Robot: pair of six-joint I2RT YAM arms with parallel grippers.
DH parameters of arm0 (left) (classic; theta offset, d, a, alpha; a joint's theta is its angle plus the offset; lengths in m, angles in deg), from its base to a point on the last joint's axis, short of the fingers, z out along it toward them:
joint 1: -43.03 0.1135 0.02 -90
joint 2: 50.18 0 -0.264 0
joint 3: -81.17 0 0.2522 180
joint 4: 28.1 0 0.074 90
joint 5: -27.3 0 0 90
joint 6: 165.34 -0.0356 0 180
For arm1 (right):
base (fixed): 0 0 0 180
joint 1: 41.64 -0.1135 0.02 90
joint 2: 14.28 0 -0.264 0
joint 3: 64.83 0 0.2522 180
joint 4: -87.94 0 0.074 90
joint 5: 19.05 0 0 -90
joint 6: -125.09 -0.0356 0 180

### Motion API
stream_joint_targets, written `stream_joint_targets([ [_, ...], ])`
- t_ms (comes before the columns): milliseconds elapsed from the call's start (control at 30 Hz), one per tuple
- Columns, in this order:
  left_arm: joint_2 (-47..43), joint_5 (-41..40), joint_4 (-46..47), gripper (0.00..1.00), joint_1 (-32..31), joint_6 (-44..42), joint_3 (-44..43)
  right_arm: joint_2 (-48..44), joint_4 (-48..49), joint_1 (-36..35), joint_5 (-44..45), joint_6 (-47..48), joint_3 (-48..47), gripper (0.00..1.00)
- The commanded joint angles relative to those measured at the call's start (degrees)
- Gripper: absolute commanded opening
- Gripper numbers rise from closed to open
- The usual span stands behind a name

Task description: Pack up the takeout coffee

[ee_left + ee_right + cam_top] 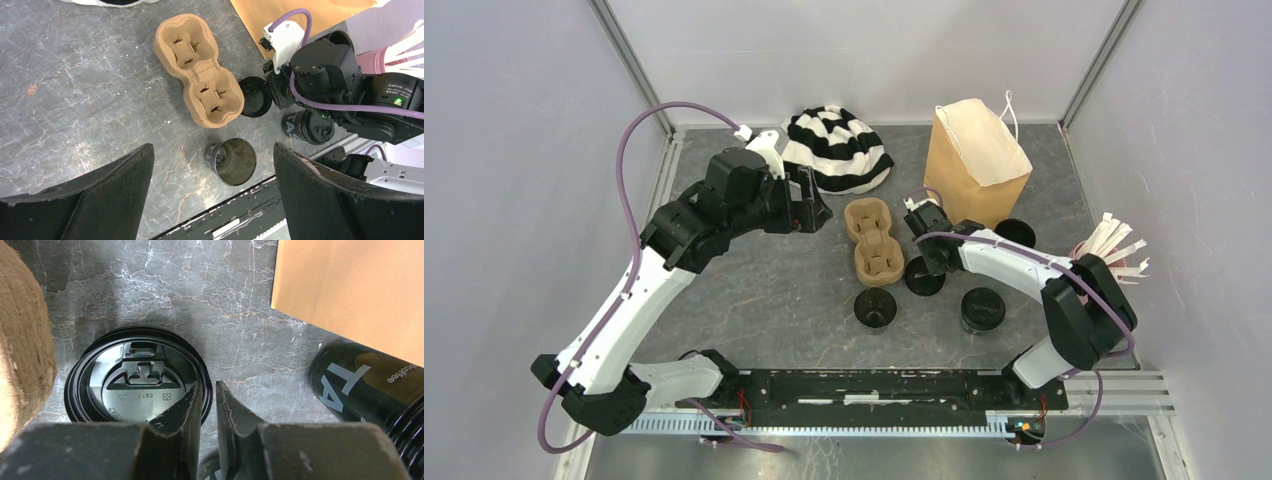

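A loose black lid (135,382) lies flat on the table beside the brown carrier (872,238). My right gripper (209,387) is down on the lid's right rim. One finger is over the lid, the other is outside it, and the jaws are nearly together on the rim. An open, lidless black cup (231,161) stands near the front, below my left gripper (212,150). That gripper hangs high with its jaws wide open and empty. A lidded cup (982,310) stands front right. Another black cup (370,385) sits by the paper bag (976,160).
A striped black-and-white cloth (839,148) lies at the back centre. A pink cup with white sticks (1114,250) stands at the right wall, beside the right arm's elbow. The black mounting rail (874,385) runs along the near edge.
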Motion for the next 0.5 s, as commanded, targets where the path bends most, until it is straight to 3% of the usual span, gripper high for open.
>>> stream_joint_targets([
  [0,0.5,0.2,1.0,0.94,0.0,1.3,-2.6,0.6,2.0,0.6,-0.4,1.3,-1.4,0.19],
  [200,1.1,0.4,1.0,0.94,0.0,0.8,-2.9,0.4,1.2,0.6,-0.4,1.3,-2.0,0.05],
  [467,1.7,0.7,1.2,0.94,0.1,0.4,-3.1,-1.1,-2.3,0.6,-0.8,0.9,-4.6,0.00],
])
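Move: The black lid lies flat beside the right hand: its middle is about 4 cm to the left, level fore and aft and 1 cm lower, so its right rim is between the fingers. The cup carrier is some 15 cm left and 7 cm ahead, the empty clear cup 14 cm left and 8 cm back, the lidded cup 8 cm right and 8 cm back. From the left hand the lid is roughly 18 cm right, 4 cm ahead and 28 cm below. The right fingers pinch the lid's right-hand rim, one tip inside the edge and one outside, closing from about a quarter open to practically shut. The hand stays almost in place, settling a few millimetres at first and then easing up by about half a centimetre, with no turn of the wrist. ##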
